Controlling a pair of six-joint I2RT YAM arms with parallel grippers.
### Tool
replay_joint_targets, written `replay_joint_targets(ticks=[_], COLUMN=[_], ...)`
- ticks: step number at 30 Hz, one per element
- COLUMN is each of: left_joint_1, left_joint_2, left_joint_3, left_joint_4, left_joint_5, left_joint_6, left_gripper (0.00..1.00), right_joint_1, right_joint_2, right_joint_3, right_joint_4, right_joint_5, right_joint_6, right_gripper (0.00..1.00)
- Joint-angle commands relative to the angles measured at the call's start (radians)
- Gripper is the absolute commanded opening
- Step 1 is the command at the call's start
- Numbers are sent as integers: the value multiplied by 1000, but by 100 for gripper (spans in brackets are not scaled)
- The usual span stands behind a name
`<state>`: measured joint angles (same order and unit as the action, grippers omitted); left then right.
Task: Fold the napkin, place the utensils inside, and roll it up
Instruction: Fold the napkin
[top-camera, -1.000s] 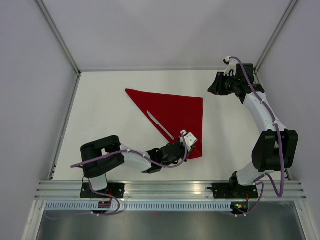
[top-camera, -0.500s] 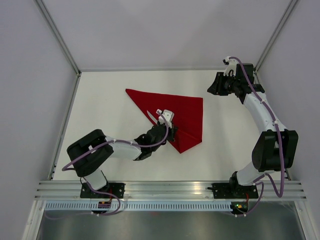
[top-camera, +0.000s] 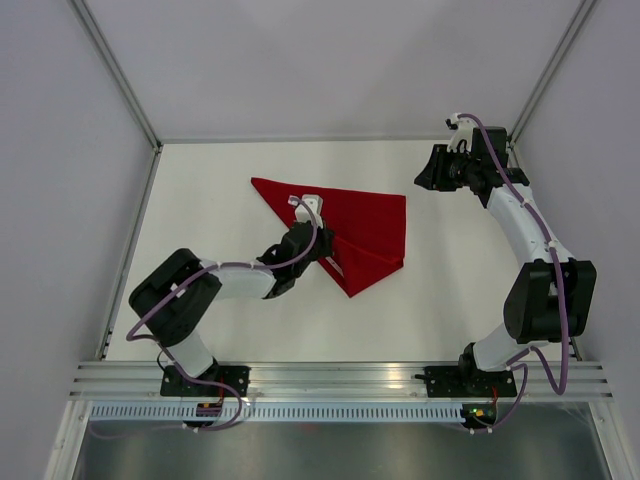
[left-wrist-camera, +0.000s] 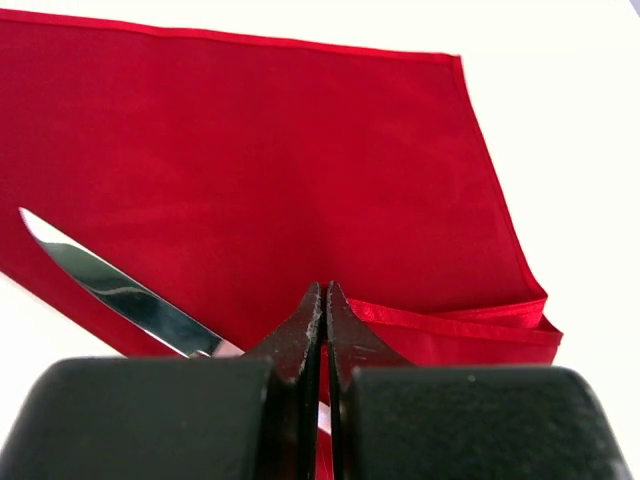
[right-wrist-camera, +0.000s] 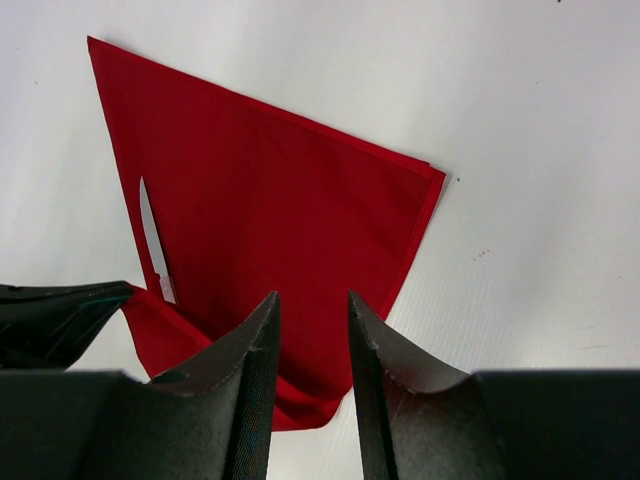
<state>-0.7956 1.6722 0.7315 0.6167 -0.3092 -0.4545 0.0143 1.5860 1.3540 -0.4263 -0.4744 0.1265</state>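
Note:
The red napkin (top-camera: 372, 222) lies folded into a triangle on the white table, its near corner turned up and over toward the left. My left gripper (top-camera: 322, 243) is shut on that lifted flap; in the left wrist view the closed fingertips (left-wrist-camera: 322, 292) pinch red cloth (left-wrist-camera: 300, 160). The utensil, a silvery knife (left-wrist-camera: 110, 290), lies on the napkin just left of the left fingers, its blade also showing in the right wrist view (right-wrist-camera: 152, 240). My right gripper (top-camera: 432, 170) hangs open high over the back right, nothing between its fingers (right-wrist-camera: 312, 300), looking down on the napkin (right-wrist-camera: 290, 200).
Bare white table (top-camera: 200, 200) surrounds the cloth. Pale walls with metal frame posts (top-camera: 120, 80) close in the left, back and right. An aluminium rail (top-camera: 340, 378) carrying both arm bases runs along the near edge.
My left gripper has dragged the napkin's near right corner up and to the left across the cloth, folding the flap toward the knife. The right arm has stayed still.

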Motion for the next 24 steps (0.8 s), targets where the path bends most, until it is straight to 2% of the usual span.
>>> replay_joint_targets(ticks=[1, 12, 24], left_joint_1=[47, 147, 208], left_joint_2=[20, 55, 84], left_joint_3=[42, 69, 92], left_joint_4=[-14, -40, -55], left_joint_5=[28, 61, 78], left_joint_6=[-55, -82, -90], left_gripper=[2, 2, 2], right_joint_1=[-7, -7, -5], right_joint_2=[8, 20, 32], right_joint_3=[5, 10, 16], right_joint_4=[-2, -5, -14], right_joint_5=[-15, -17, -24], right_joint_6=[7, 4, -5], right_gripper=[39, 39, 39])
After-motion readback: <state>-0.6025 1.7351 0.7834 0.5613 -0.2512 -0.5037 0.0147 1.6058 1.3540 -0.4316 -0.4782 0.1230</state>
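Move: From the left hand, which holds the folded-over near corner of the napkin, the napkin's far-left corner is about 18 cm ahead, 21 cm to the left and roughly 7 cm lower. The knife's middle lies close by, some 2 cm back and 3 cm left; the far-right corner is about 14 cm ahead and 21 cm right. For the right hand the far-left corner is around 43 cm left, 2 cm ahead and 18 cm below. Drawing the pinched corner forward and left in roughly equal parts, about 8 cm in all, the left hand carries it up along the knife towards the napkin's far-left corner, slowing as it goes. It sinks some 2 cm meanwhile and turns about 10 degrees counter-clockwise, tipping slightly down; the fingers stay shut on the cloth. ##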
